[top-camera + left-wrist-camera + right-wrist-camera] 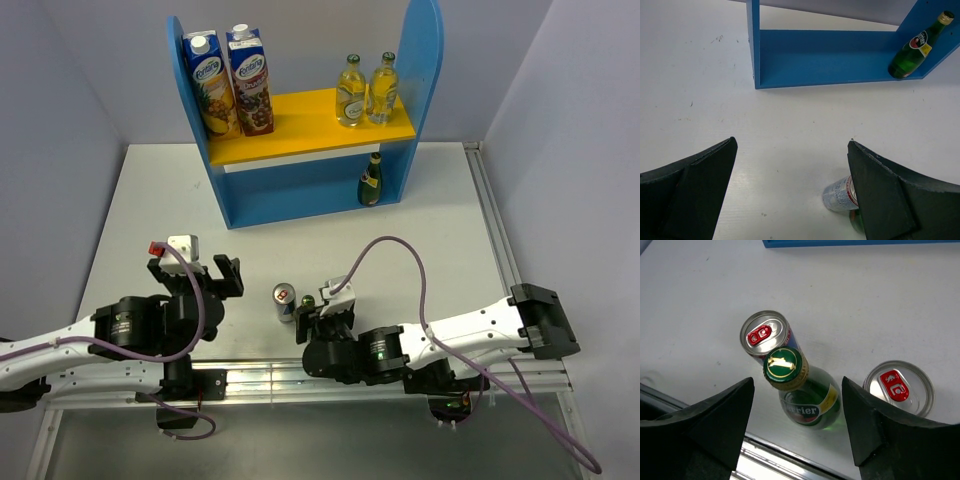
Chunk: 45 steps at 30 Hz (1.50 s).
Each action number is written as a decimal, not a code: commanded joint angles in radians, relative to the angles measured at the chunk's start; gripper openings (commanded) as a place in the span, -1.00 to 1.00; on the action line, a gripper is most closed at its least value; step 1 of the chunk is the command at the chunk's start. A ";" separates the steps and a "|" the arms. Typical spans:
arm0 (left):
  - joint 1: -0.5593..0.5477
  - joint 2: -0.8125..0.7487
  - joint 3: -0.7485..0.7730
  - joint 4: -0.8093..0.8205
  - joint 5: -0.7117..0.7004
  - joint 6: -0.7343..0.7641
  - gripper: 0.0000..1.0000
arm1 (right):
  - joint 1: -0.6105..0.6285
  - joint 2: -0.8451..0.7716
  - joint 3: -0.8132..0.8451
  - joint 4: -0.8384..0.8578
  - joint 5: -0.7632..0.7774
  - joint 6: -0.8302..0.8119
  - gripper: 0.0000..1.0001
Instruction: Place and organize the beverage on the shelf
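The blue shelf [300,190] stands at the back with a yellow upper board. On that board two clear yellowish bottles [365,90] stand at the right. A dark green bottle [371,180] stands below them in the shelf's right corner, also seen in the left wrist view [912,50]. My right gripper [797,382] is open around a second green bottle [810,400], with a gap on each side. One can [767,335] stands just behind that bottle and another can [897,387] is by the right finger. My left gripper [791,141] is open and holds nothing.
Two tall blue juice cartons [230,80] stand on the left of the yellow board. A metal rail [260,380] runs along the table's near edge, just behind the right gripper. In the top view one can [284,300] stands between the two grippers.
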 commanded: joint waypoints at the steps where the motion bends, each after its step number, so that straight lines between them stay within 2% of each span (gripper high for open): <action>1: -0.002 0.013 0.011 0.016 -0.005 0.015 0.99 | -0.034 0.026 -0.016 0.118 -0.010 -0.040 0.52; 7: -0.002 0.020 0.011 0.016 0.001 0.015 0.99 | -0.068 0.043 -0.057 0.189 -0.050 -0.052 -0.10; 8: -0.002 0.019 0.008 0.019 0.002 0.022 0.99 | -0.071 0.046 -0.057 0.190 -0.052 -0.055 -0.31; 10: -0.002 0.019 0.009 0.022 0.006 0.024 0.99 | -0.074 0.049 -0.056 0.193 -0.056 -0.063 -0.50; 12: -0.002 0.020 0.011 0.018 0.006 0.021 0.99 | -0.079 0.054 -0.042 0.190 -0.057 -0.078 -0.77; 16: -0.002 0.019 0.012 0.019 0.009 0.022 0.99 | -0.087 0.042 -0.008 0.163 -0.038 -0.112 -1.00; 20: -0.002 0.019 0.011 0.021 0.012 0.025 0.99 | -0.122 -0.009 0.053 0.135 -0.009 -0.194 -1.00; 24: -0.002 0.022 0.011 0.022 0.015 0.027 0.99 | -0.218 -0.065 0.079 0.179 -0.047 -0.322 -1.00; 32: -0.002 0.020 0.011 0.027 0.016 0.028 0.99 | -0.493 -0.101 0.107 0.376 -0.145 -0.567 -1.00; 38: -0.002 0.017 0.009 0.027 0.016 0.033 0.99 | -0.666 -0.027 0.127 0.527 -0.242 -0.649 -1.00; 42: -0.002 0.014 0.011 0.022 0.015 0.028 0.99 | -0.766 0.043 0.075 0.814 -0.248 -0.722 -1.00; 45: -0.002 0.008 0.008 0.024 0.015 0.028 0.99 | -0.809 0.137 0.112 0.888 -0.256 -0.751 -1.00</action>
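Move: The green bottle stands between the right hand's open fingers, its middle about 2 cm ahead, 1 cm left and 5 cm lower. From that hand, one can is some 5 cm ahead and 7 cm left, the other 4 cm ahead and 7 cm right, both 8 cm lower; the shelf bottle waits roughly 34 cm ahead, 13 cm right and 4 cm down. From the idle left hand, the green bottle lies about 4 cm back, 21 cm right, 18 cm below. Right fingers pinch the bottle's neck and carry it about 20 cm forward, right and up, towards the shelf. ##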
